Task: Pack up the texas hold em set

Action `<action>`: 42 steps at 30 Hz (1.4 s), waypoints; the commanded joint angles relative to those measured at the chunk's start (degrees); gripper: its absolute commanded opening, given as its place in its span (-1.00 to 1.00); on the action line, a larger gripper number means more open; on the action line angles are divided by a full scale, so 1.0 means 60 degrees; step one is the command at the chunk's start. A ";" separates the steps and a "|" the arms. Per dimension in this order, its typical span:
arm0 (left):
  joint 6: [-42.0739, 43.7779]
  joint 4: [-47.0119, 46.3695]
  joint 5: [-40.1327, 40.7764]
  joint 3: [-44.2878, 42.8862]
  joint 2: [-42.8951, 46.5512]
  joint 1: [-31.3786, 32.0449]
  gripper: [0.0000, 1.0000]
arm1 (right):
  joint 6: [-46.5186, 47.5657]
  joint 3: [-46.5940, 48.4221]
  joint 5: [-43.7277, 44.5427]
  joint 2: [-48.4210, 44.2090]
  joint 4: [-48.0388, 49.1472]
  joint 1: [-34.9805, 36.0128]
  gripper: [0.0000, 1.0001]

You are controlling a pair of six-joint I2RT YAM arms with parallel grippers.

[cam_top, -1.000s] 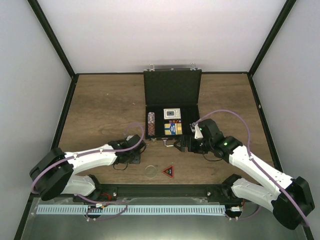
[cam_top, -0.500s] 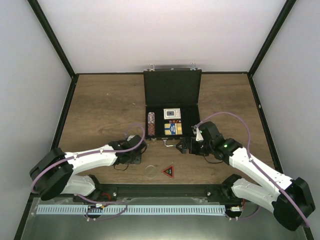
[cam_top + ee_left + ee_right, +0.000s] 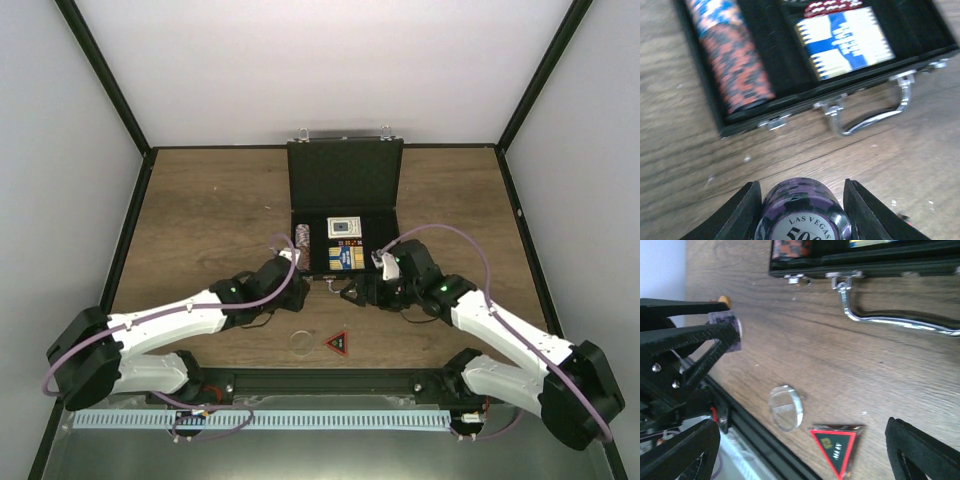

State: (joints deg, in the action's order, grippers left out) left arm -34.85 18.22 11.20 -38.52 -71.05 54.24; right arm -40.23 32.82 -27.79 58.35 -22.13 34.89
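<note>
The black case (image 3: 345,176) of the texas hold em set stands open at mid-table, its lid raised. The tray holds a row of orange-and-blue chips (image 3: 729,64), a blue card deck (image 3: 845,42) and a second deck (image 3: 345,227). My left gripper (image 3: 288,263) is shut on a stack of purple chips (image 3: 802,210) just in front of the case's left front corner. My right gripper (image 3: 352,291) hangs open before the silver handle (image 3: 890,320), over a clear round button (image 3: 786,407) and a red-black triangle (image 3: 836,447).
The button (image 3: 300,342) and the triangle (image 3: 337,343) lie near the table's front rail (image 3: 330,380). Black frame posts and white walls enclose the table on the left, right and back.
My left arm has carried the purple chip stack right and forward, up to the case's front left corner. My right gripper has shifted slightly left in front of the handle.
</note>
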 commanded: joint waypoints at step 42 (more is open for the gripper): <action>0.2776 -0.3284 -0.0547 0.0404 0.0583 0.2346 -0.34 | 0.0144 0.0964 -0.3660 0.2521 0.1758 0.0924 -0.26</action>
State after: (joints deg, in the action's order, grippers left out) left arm -18.65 0.38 6.22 -34.57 -69.12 68.31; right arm -40.10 37.04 -48.80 72.88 -10.70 39.22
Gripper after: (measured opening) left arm 0.442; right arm 0.378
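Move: The purple chip stack is already held upright in the left gripper, about 13 cm to the left of the open right gripper, 3 cm farther out and some 2 cm lower, so the right gripper lies the opposite way from the left hand. From the right hand, the case handle is roughly 7 cm ahead, the all-in triangle 9 cm back and 2 cm left, and the clear disc 9 cm back and 11 cm left, all about 11 cm below. The purple chip stack stays pinched in the left fingers while that hand swings it about 8 cm right and 7 cm back, rising some 4 cm overall, the wrist turning roughly 30 degrees clockwise. The right hand comes to meet it, moving left and then also back, rolling its left side up and turning counter-clockwise, and its wide-open fingers narrow around the stack's free part. ##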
